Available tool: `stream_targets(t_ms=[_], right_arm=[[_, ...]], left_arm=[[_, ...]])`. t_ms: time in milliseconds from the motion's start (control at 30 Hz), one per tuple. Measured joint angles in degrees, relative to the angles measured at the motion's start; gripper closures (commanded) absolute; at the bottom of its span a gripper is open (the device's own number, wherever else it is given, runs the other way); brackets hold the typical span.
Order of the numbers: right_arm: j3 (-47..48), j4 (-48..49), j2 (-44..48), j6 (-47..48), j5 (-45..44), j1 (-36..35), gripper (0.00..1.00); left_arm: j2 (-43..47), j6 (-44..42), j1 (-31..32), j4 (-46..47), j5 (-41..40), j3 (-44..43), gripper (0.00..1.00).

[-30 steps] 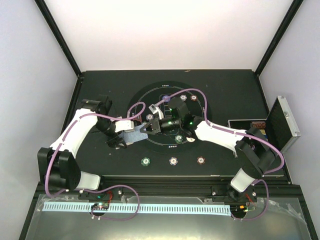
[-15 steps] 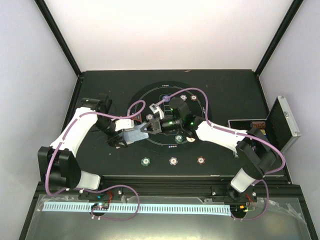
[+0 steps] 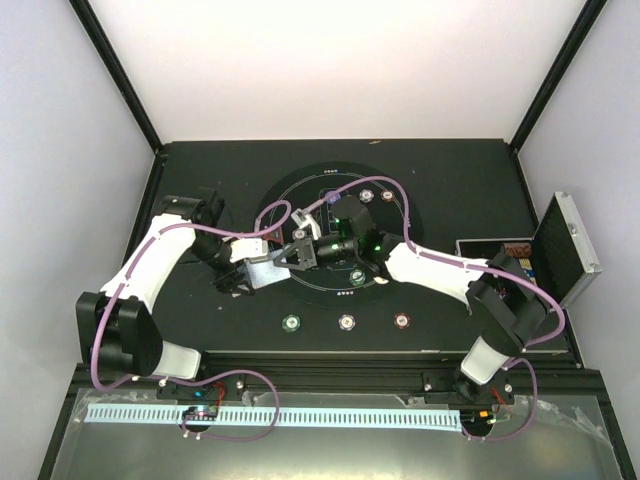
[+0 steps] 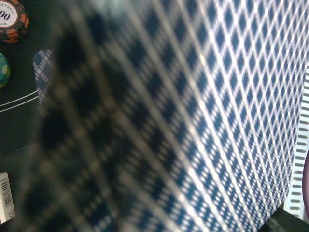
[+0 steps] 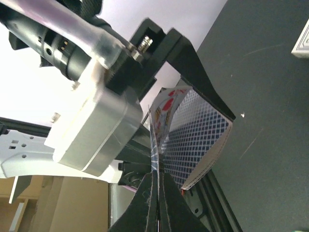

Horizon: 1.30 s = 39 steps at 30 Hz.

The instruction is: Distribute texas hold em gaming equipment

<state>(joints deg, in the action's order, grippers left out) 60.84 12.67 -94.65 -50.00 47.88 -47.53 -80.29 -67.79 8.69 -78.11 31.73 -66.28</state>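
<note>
My left gripper (image 3: pixel 254 273) holds a deck of blue-backed playing cards (image 3: pixel 264 267) above the left of the black mat. The deck's back (image 4: pixel 217 111) fills the left wrist view and hides that gripper's fingers. My right gripper (image 3: pixel 289 258) meets the deck from the right. In the right wrist view its fingertips (image 5: pixel 158 178) are shut on the edge of one playing card (image 5: pixel 155 145), peeled away from the deck (image 5: pixel 200 137). Three striped chips (image 3: pixel 346 322) lie in a row near the front. More chips (image 3: pixel 367 196) and a purple disc (image 3: pixel 331 197) lie at the back of the ring.
A silver-edged black case (image 3: pixel 560 250) stands open at the right edge of the table. A green chip (image 3: pixel 357 277) lies under the right arm. In the left wrist view a red chip (image 4: pixel 9 19) and a white box corner (image 4: pixel 5 198) show at the left.
My right gripper has shifted slightly left, closer to the deck, still pinching the card. The left arm has stayed in place.
</note>
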Motion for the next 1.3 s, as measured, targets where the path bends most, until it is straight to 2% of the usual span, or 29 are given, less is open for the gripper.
stream_targets(t_ms=[600,800,867,1167,1300], right_arm=[[-0.4,-1.8,-0.3,2.8,0.3,0.0,0.99],[2.3,-4.1,-1.4,2.8,0.2,0.0,0.92],[3.0,-4.2,-2.1,2.6,0.2,0.0,0.84],[2.2,-5.9,-3.1,1.5,0.3,0.0,0.6],[2.2,-6.3,-3.1,1.3,0.3,0.0,0.59]], left_arm=[[0.1,-0.5,0.0,0.1,-0.4,0.4,0.98],[0.1,-0.6,0.0,0.2,-0.3,0.4,0.98],[0.1,-0.6,0.0,0.2,-0.4,0.4,0.98],[1.1,-0.6,0.0,1.2,-0.5,1.7,0.98],[1.1,-0.3,0.0,2.1,-0.9,1.7,0.98]])
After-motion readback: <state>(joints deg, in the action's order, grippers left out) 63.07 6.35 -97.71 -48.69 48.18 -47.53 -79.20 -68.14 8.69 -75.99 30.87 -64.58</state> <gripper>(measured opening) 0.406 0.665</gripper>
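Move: The right hand has a bent card pinched from the deck; the deck's middle lies about 3 cm left of it, 1 cm back and 4 cm lower. From there the near green chip is some 8 cm back, with no left-right offset, and the card box 7 cm ahead and 11 cm left, both roughly 20 cm lower. The left hand grips the deck, its middle about 4 cm to that hand's right and level with it. The right fingers lose their pinch on the bent card: still shut, they first dip about 1.5 cm towards the deck and ease back up slightly, then open to around two fifths while sinking again, ending some 2.5 cm lower with a slight tilt. The left hand stays in place and keeps its grip on the deck. ##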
